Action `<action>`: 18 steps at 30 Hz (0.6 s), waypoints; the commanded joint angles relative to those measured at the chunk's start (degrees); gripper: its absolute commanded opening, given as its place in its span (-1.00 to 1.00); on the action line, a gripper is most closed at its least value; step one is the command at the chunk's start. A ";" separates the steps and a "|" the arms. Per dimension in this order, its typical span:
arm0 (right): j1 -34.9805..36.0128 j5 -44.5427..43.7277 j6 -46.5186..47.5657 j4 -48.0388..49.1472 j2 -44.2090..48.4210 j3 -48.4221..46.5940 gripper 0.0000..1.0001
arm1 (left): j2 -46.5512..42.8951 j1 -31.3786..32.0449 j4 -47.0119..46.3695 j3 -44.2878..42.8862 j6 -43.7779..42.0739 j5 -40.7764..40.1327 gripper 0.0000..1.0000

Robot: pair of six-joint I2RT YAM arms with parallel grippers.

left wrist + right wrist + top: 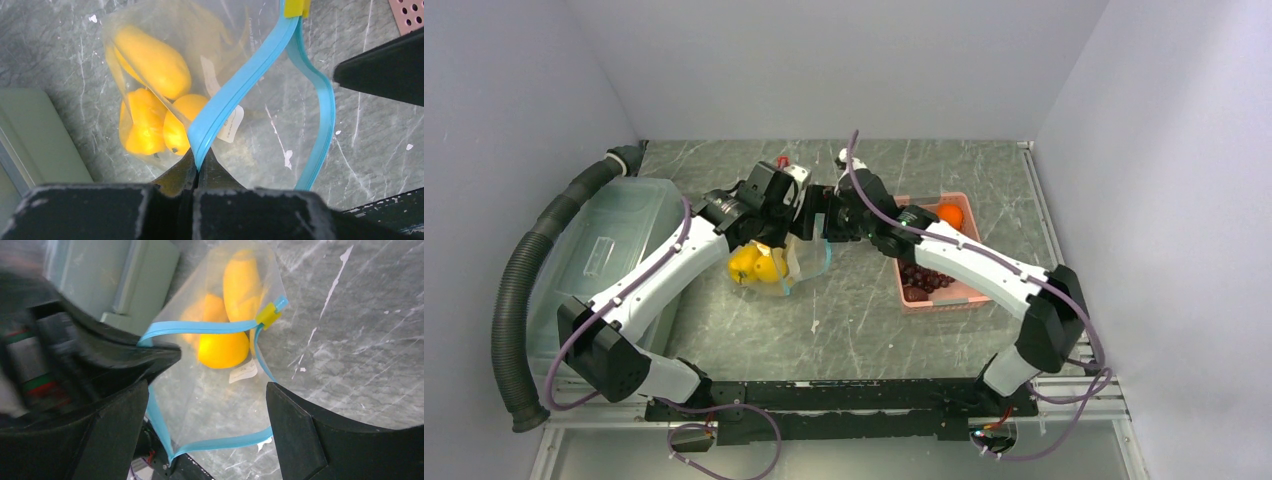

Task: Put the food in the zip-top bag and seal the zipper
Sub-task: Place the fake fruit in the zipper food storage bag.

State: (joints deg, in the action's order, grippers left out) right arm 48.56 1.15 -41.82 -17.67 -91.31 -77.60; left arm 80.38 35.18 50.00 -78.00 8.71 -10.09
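The clear zip-top bag (802, 262) lies at the table's middle with three yellow pieces of food (150, 95) inside. Its teal-blue zipper (240, 85) stands apart, so the mouth gapes, and a yellow slider (268, 315) sits at one end. My left gripper (200, 165) is shut on the zipper strip and holds that edge up. My right gripper (207, 389) is open at the mouth, one finger on each side of the opening, with nothing between its pads. A purple grape bunch (924, 278) and an orange ball (950, 215) lie in the pink basket (969, 297).
The pink basket stands to the right, under my right forearm. A large translucent lidded bin (614, 240) sits at the left, with a black ribbed hose (512, 300) curving round it. White walls close in the table on three sides.
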 commanded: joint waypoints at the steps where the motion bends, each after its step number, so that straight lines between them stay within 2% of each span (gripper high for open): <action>1: 0.29 -4.53 2.00 -0.15 6.39 0.35 0.82 | -1.59 0.07 -1.05 0.17 -0.18 0.82 -1.00; 7: 0.22 -9.46 4.34 -4.20 11.26 2.45 0.81 | -1.50 0.07 -1.05 0.09 -0.18 0.97 -1.00; 18: -1.39 -26.02 11.15 -14.06 19.27 4.05 0.91 | -1.06 0.07 -0.91 0.02 -0.18 1.41 -1.00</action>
State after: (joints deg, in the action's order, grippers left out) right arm 48.14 -15.90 -34.68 -27.57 -75.05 -73.89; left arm 80.38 35.18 50.09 -78.00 8.71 -9.82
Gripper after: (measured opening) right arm 0.946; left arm 0.012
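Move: Some 27 cm to the right of the empty right hand, 5 cm farther out and about 18 cm lower, lies the middle of the basket. In it the orange is roughly 29 cm right and 12 cm ahead, and the grapes about 23 cm right and almost level. The lemon already in the bag lies about 11 cm to this hand's left, level with it. From the left hand the basket is roughly 37 cm right, 6 cm ahead and 17 cm below. Backing away from the bag's mouth with fingers still wide open and empty, the right hand first climbs about 5 cm, then sweeps right towards the basket, nearly 10 cm in all and speeding up. On the way its fingers tip upward and swing clockwise, some 10 degrees each. The left hand stays put, keeping its pinch on the bag's blue zipper edge. ##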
